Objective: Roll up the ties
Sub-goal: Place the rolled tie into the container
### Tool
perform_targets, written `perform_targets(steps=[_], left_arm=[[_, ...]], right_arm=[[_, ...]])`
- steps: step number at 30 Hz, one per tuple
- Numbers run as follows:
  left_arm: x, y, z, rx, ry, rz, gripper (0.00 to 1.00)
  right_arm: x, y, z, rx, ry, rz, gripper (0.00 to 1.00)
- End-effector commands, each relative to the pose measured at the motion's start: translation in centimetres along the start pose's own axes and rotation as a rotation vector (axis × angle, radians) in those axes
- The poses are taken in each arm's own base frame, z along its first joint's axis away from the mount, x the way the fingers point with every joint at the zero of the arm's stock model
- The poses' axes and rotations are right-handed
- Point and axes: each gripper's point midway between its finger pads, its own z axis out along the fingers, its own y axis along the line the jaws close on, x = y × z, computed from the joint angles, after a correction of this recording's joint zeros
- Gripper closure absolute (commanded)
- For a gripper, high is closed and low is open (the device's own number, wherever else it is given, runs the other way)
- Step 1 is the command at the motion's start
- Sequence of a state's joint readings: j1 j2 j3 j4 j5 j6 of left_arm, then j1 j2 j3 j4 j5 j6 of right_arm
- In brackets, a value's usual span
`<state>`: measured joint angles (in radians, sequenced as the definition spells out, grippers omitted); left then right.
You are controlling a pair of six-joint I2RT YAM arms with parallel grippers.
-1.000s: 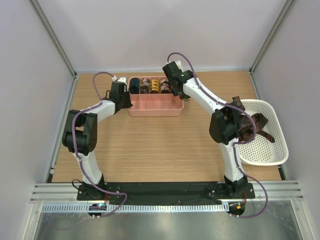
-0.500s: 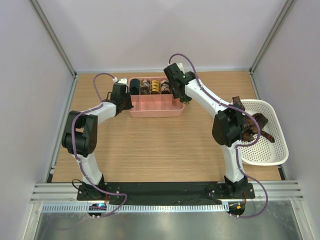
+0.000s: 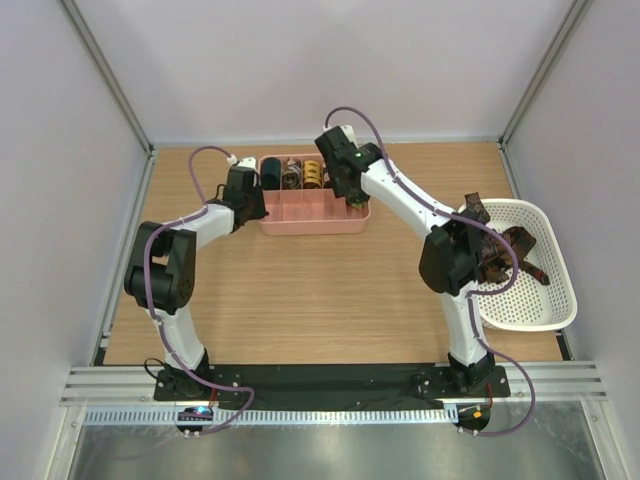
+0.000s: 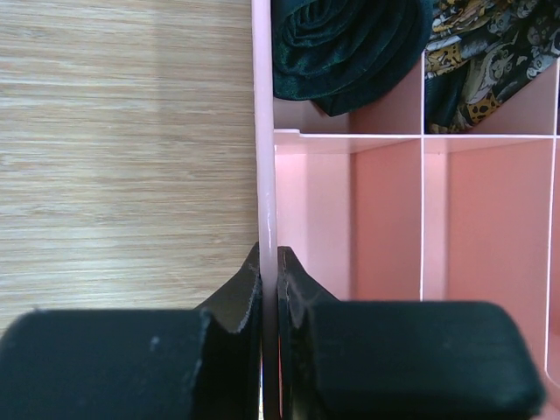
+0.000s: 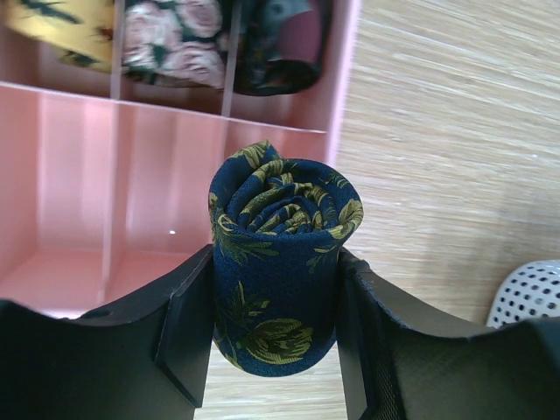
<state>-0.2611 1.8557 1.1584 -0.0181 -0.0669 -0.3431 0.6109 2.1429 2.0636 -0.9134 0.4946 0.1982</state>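
Observation:
A navy tie [image 5: 271, 346] with yellow-green print, rolled into a coil, stands upright between the fingers of my right gripper [image 5: 276, 255], which is shut on it. It hangs over the near right compartment of the pink tray [image 5: 346, 79]. From above, the right gripper [image 3: 357, 200] is at the tray's right end. Coiled ties fill the tray's back row: dark green [image 4: 346, 44], patterned [image 4: 486, 52], yellow [image 5: 61, 26], rose-print [image 5: 175, 39]. My left gripper [image 4: 269, 258] is shut on the tray's left wall [image 4: 262, 131]; in the top view the left gripper [image 3: 257, 205] sits at that end.
A white perforated basket [image 3: 545, 310] stands at the right edge of the table and holds loose dark ties [image 3: 505, 255]. The tray's front compartments [image 4: 385, 219] show bare pink floor. Grey walls close in the table on three sides.
My right gripper has shifted a little to the left with the navy coil, from the tray's right rim to over its compartments. The left arm has not moved.

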Motion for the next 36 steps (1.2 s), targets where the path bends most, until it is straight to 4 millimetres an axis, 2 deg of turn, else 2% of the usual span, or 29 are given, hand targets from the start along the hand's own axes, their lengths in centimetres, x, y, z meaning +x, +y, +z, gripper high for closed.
perform_targets(steps=[1,7,9,13,16,21,26,27,30,31,33,34,36], left_arm=[[-3.1,-3.2,-1.6,0.103,-0.099,0.0,0.95],[-3.1,-3.3,-1.6,0.109,-0.099,0.003,0.95],[-3.1,-3.3,-1.6,0.107,-0.098,0.005,0.94],[-3.2,-3.1,-1.7,0.101,-0.099,0.011,0.94],[-3.3,-3.0,-1.8,0.094,-0.099,0.012,0.94],[-3.5,-3.1,-1.8,0.093,-0.101,0.016,0.94],[-3.7,-3.0,-1.9,0.09,-0.101,0.015,0.92],[-3.6,-3.0,-1.8,0.086,-0.099,0.013,0.91],[-3.9,-3.1,-2.0,0.084,-0.104,0.006,0.77],[-3.9,-3.0,-2.0,0.083,-0.104,0.002,0.7],[-4.1,-3.2,-2.3,0.092,-0.109,0.0,0.62],[-4.4,-3.2,-2.6,0.093,-0.118,0.0,0.54],[-4.6,-3.3,-2.9,0.097,-0.125,-0.001,0.5]], right_arm=[[-1.1,1.8,-1.0,-0.055,-0.032,0.029,0.99],[0.8,2.2,0.6,-0.032,0.004,0.022,0.99],[0.7,2.3,0.8,-0.036,-0.004,0.023,0.99],[-2.3,1.2,-1.4,-0.046,-0.084,0.055,0.99],[-4.7,-0.8,-3.8,-0.024,-0.147,0.075,0.99],[-6.2,-3.9,-6.3,-0.007,-0.178,0.1,0.99],[-6.0,-6.7,-6.9,0.023,-0.179,0.111,0.99],[-5.9,-6.8,-7.0,0.029,-0.18,0.104,0.99],[-4.9,-7.1,-6.4,0.047,-0.157,0.078,0.99],[-4.7,-7.0,-6.2,0.05,-0.151,0.075,0.99],[-4.4,-6.9,-5.7,0.05,-0.149,0.072,0.99],[-3.6,-6.6,-5.1,0.051,-0.132,0.063,0.99],[-3.4,-6.4,-4.7,0.044,-0.134,0.07,0.99]])
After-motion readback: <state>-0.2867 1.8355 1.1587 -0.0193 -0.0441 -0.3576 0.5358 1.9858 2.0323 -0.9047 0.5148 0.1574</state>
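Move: The right hand holds the rolled blue tie over the container's empty front-right compartment, whose middle lies roughly 9 cm below it, 1 cm back and 1 cm right. The dark tie sits about 7 cm ahead of the hand, the rose-patterned tie 7 cm ahead and 5 cm left, both some 8 cm lower. The left hand has the left rim between its fingers; from it the green tie is 7 cm ahead, 2 cm right, and that front-right compartment 20 cm right. Left and down by about 2 cm each, towards the compartment, the right hand first carries the still-gripped tie, then turns back, rising some 10 cm while swinging right to past the container's right rim, fingertips tilting up slightly, and dips a little last. The left hand keeps pinching the left rim as it eases slightly right, then opens about halfway, lets go and starts to rise. ##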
